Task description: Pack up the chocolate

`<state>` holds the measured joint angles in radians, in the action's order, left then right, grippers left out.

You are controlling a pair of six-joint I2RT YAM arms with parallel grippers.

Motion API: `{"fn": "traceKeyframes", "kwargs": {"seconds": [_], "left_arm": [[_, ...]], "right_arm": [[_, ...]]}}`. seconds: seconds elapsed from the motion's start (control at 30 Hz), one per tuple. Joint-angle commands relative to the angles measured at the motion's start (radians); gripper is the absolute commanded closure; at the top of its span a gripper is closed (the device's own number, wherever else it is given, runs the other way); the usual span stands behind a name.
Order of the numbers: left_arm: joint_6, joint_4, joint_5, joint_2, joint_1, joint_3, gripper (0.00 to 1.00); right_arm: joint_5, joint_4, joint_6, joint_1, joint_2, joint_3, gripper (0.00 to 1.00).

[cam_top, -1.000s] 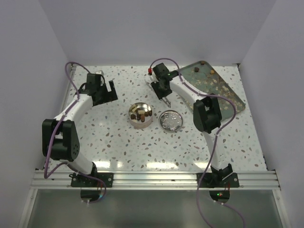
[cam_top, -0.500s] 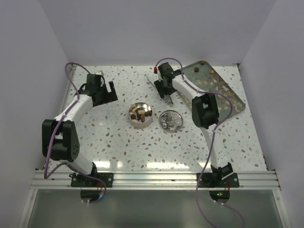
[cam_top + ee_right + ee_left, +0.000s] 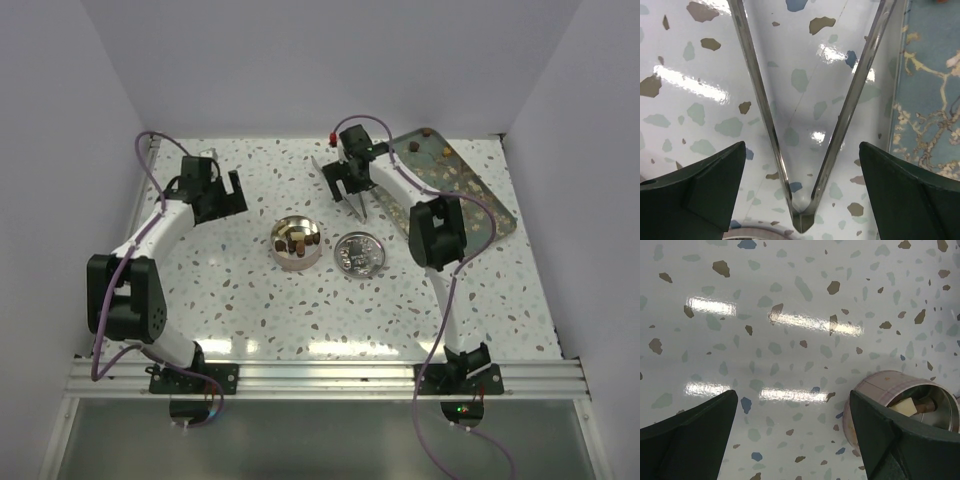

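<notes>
The round metal tin [image 3: 297,243] stands mid-table with chocolate [image 3: 295,240] inside, dark lumps and a pale one [image 3: 906,405]. More chocolate [image 3: 411,146] lies on the patterned tray [image 3: 478,205] at the back right. My right gripper [image 3: 350,180] is open, pointing down over steel tongs [image 3: 355,198] that lie spread in a V [image 3: 760,100] on the table between its fingers, touching neither. My left gripper [image 3: 232,188] hovers open at the back left with nothing in it; the tin [image 3: 875,390] sits beside its right finger.
The tin's lid [image 3: 359,254] lies flat just right of the tin, its rim [image 3: 752,233] at the bottom of the right wrist view. The tray's edge [image 3: 935,100] runs along the right of that view. White walls enclose the table on three sides.
My right gripper has opened wide and shifted a little to the right. The tongs it held have sprung apart and now lie free on the table. The left arm has not moved.
</notes>
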<state>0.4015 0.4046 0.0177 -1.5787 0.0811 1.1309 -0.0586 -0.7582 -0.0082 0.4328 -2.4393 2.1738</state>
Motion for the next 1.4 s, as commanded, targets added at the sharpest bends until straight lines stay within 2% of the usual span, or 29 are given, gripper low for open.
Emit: {"fn": "traceKeyframes", "kwargs": {"seconds": [0.0, 0.2, 0.37, 0.5, 0.63, 0.73, 0.9, 1.17, 1.37], "left_arm": [[-0.003, -0.047, -0.012, 0.057, 0.002, 0.010, 0.00], [0.003, -0.053, -0.073, 0.112, 0.005, -0.014, 0.00], [-0.007, -0.075, -0.162, 0.177, 0.038, -0.048, 0.00], [-0.018, -0.066, -0.231, 0.187, 0.121, -0.037, 0.00], [0.000, -0.075, -0.231, 0.171, 0.180, -0.023, 0.00], [0.023, -0.096, -0.208, 0.170, 0.210, -0.020, 0.00], [0.030, -0.177, -0.174, 0.215, 0.253, -0.048, 0.00], [0.031, -0.121, -0.165, 0.223, 0.273, -0.057, 0.00], [0.036, -0.132, -0.133, 0.244, 0.279, -0.091, 0.00]], "right_arm": [[0.011, 0.039, -0.004, 0.004, 0.176, -0.011, 0.02], [-0.013, 0.053, -0.009, 0.004, 0.462, -0.291, 0.02], [0.000, 0.065, 0.002, 0.004, 0.653, -0.612, 0.02], [0.028, 0.089, 0.106, 0.004, 0.810, -0.791, 0.02], [0.025, 0.180, 0.207, 0.004, 0.927, -0.982, 0.01], [0.011, 0.212, 0.275, 0.004, 0.947, -1.043, 0.03], [-0.020, 0.226, 0.287, 0.004, 0.893, -1.051, 0.19], [-0.046, 0.280, 0.258, 0.003, 0.765, -1.028, 0.41], [-0.063, 0.307, 0.241, 0.000, 0.708, -1.042, 0.48]]}}
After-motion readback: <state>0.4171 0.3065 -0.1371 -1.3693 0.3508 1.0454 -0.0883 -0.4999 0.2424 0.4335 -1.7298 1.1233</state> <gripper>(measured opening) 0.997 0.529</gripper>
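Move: The right hand, open around the released tongs, has the round lid about 17 cm back and 2 cm to its right, some 2 cm lower; the chocolate tin is roughly 15 cm back and 11 cm left, the tray's middle about 18 cm right and 2 cm back. From the left hand the tin lies some 16 cm right, 3 cm back and 7 cm below, and the lid about 30 cm right, 5 cm back and 9 cm below. Up and back in a quick arc, the right hand leaves the tongs, rising about 13 cm, then sinks again beside the lid's right edge, some 18 cm back and 8 cm to the right of its start; it turns slightly clockwise while the fingers close about halfway. The empty left hand, wide open, rises and swings right towards the tin, its fingers tipping up a little. ##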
